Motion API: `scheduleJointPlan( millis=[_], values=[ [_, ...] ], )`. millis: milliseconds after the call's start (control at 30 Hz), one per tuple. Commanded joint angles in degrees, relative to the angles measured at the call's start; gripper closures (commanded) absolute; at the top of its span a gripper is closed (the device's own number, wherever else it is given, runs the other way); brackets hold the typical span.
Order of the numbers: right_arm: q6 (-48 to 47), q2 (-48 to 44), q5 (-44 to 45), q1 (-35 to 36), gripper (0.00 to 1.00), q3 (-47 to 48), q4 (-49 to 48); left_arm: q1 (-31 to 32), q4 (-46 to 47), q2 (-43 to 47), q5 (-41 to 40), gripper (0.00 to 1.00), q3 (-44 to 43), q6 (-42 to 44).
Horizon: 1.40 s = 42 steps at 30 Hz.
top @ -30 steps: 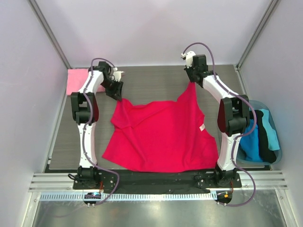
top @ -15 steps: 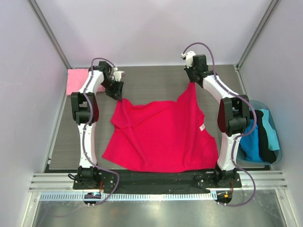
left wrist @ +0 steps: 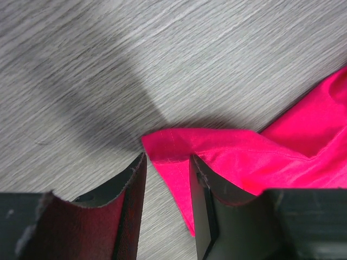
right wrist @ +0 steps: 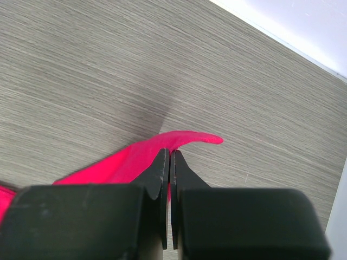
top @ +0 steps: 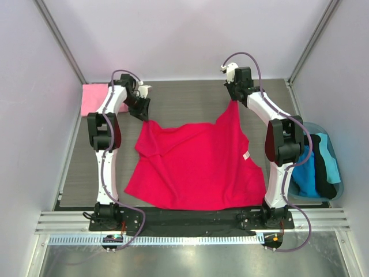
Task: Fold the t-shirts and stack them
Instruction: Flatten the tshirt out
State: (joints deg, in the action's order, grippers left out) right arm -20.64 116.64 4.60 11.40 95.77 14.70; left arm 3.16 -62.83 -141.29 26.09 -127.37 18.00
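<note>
The crimson-red t-shirt [top: 196,167] lies spread over the middle of the table, its white neck label [top: 246,155] near the right edge. My right gripper [top: 233,99] is shut on its far right corner, and the red cloth [right wrist: 135,160] is pinched between the closed fingers [right wrist: 170,154]. My left gripper [top: 144,115] hangs over the far left corner. In the left wrist view its jaws [left wrist: 167,162] stand apart, with the red corner [left wrist: 168,146] lying on the table between them. The light pink t-shirt [top: 92,99] lies folded at the far left.
A blue bin [top: 339,186] holding blue and black clothes stands off the table's right side. Grey wood-grain tabletop [top: 184,98] shows beyond the shirt. Walls with metal posts close in the back and both sides.
</note>
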Motion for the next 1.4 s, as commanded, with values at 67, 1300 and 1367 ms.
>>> scheduleJointPlan(
  millis=[67,1300,1367],
  values=[
    [0.3,-2.3,-0.2,-0.1,0.99,0.6,-2.7,0.0,-0.8,-0.3,0.5,0.61,-1.7,-0.5],
    [-1.3,-24.9,6.8,-0.9,0.99,6.5,-0.1,-6.3,1.1,42.3,1.3,0.99,13.7,2.9],
    [-1.9,-30.9,7.2,-0.9,0.99,5.8,0.2,-6.2,1.5,49.0,0.7,0.99,15.9,3.0]
  ],
)
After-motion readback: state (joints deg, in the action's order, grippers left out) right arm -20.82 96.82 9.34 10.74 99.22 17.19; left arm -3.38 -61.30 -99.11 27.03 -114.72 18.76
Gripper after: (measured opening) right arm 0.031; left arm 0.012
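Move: The red t-shirt's free far-left corner lies right under my left hand, between the open fingertips and only about 2 cm below. From that hand the shirt's body has its middle roughly 23 cm back and 26 cm to the right, and the folded pink shirt is some 10 cm ahead and 23 cm to the left. From my right hand, already pinching the other far corner, the free corner is about 42 cm left, 7 cm back and 12 cm lower. My left hand eases down about 1 cm and shuts its fingers on the t-shirt's far-left corner, while my right keeps its pinch and waits. Then both hands sweep up quickly, the left some 27 cm, swinging slightly left and drawing back late with its fingertips tipping outward about 30 degrees, the right about 20 cm with its fingers levelling. ##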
